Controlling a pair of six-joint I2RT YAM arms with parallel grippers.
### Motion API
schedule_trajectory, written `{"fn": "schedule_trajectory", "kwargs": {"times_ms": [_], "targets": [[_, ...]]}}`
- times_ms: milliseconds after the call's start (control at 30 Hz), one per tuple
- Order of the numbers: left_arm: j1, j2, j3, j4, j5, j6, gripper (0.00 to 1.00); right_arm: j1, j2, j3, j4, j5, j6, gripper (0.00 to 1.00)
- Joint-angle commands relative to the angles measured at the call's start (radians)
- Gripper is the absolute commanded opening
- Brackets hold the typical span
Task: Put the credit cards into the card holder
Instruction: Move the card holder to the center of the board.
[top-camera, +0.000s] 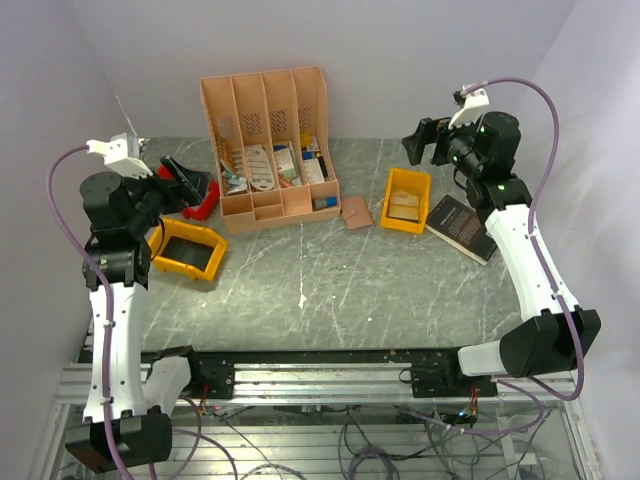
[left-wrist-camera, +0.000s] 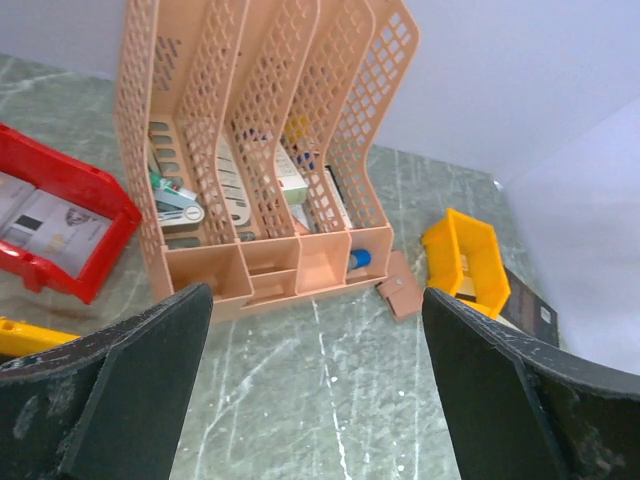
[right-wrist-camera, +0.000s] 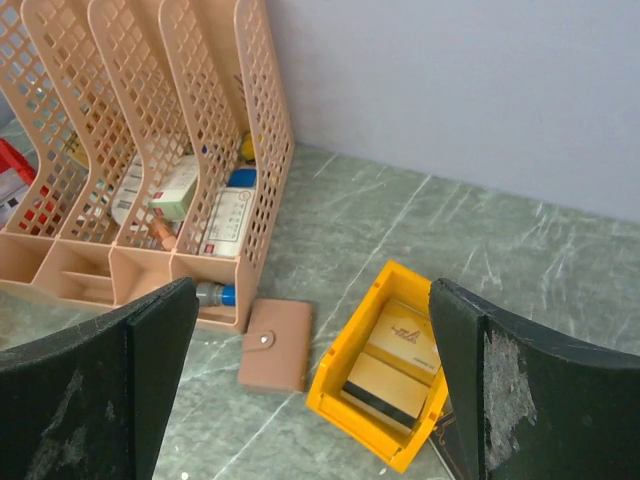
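Observation:
The card holder (top-camera: 356, 211) is a tan-brown wallet, snapped closed, lying flat on the table between the peach organiser and a yellow bin (top-camera: 393, 184). It also shows in the wrist views, as card holder (left-wrist-camera: 403, 290) and card holder (right-wrist-camera: 276, 346). Credit cards (right-wrist-camera: 400, 362) lie stacked inside that yellow bin (right-wrist-camera: 345, 350); they look cream, and one has a dark stripe. My left gripper (top-camera: 185, 178) hangs open high at the left, gripper (left-wrist-camera: 315, 300) empty. My right gripper (top-camera: 427, 142) is raised at the back right, gripper (right-wrist-camera: 312, 300) open above the wallet and bin.
A peach slotted organiser (top-camera: 268, 150) with leaflets and small items stands at the back centre. A red bin (left-wrist-camera: 95, 190) with pale printed cards and a second yellow bin (top-camera: 188, 248) sit at the left. A black book (top-camera: 462, 226) lies right of the yellow bin.

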Motion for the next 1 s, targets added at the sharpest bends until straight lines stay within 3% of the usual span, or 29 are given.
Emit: {"fn": "schedule_trajectory", "kwargs": {"times_ms": [0,133,333,567,767,967], "targets": [[0.004,0.01,-0.014,0.069,0.101,-0.056,0.99,-0.008,-0.033,-0.012,-0.016,-0.015,0.036,1.0],[0.003,0.033,-0.069,0.136,0.189,-0.095,0.99,-0.008,-0.035,-0.049,-0.003,-0.087,-0.026,1.0],[-0.029,0.033,-0.157,0.224,0.287,-0.136,0.99,-0.008,-0.035,-0.111,-0.03,-0.339,-0.18,1.0],[-0.307,0.017,-0.206,0.179,0.064,-0.094,1.0,-0.011,-0.049,-0.224,0.01,-0.536,-0.244,1.0],[-0.341,0.005,-0.347,0.361,0.071,-0.24,0.97,-0.047,-0.054,-0.292,0.06,-0.556,-0.239,1.0],[-0.344,0.019,-0.411,0.364,0.028,-0.279,0.98,-0.097,-0.053,-0.365,0.135,-0.575,-0.196,0.99]]}}
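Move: Roughly 9 cm ahead of the right hand, 10 cm to its left and 31 cm below lies the card holder. The yellow bin is about 11 cm ahead and 5 cm right of that hand, the blue bottle 11 cm ahead and 20 cm left, the black book 5 cm ahead and 24 cm right, all far below. From the left hand, the holder is about 20 cm ahead and 37 cm right, 31 cm down; the organizer's middle is 27 cm ahead and 9 cm right. Sinking about 11 cm, the right hand also draws back 6 cm and shifts some 4 cm left, swinging its open fingers about 30 degrees counter-clockwise to face the card holder. The left hand swings about 12 cm right while dropping 11 cm in front of the organizer, turns clockwise some 20 degrees and tips down, also open; both near the holder without touching it. ##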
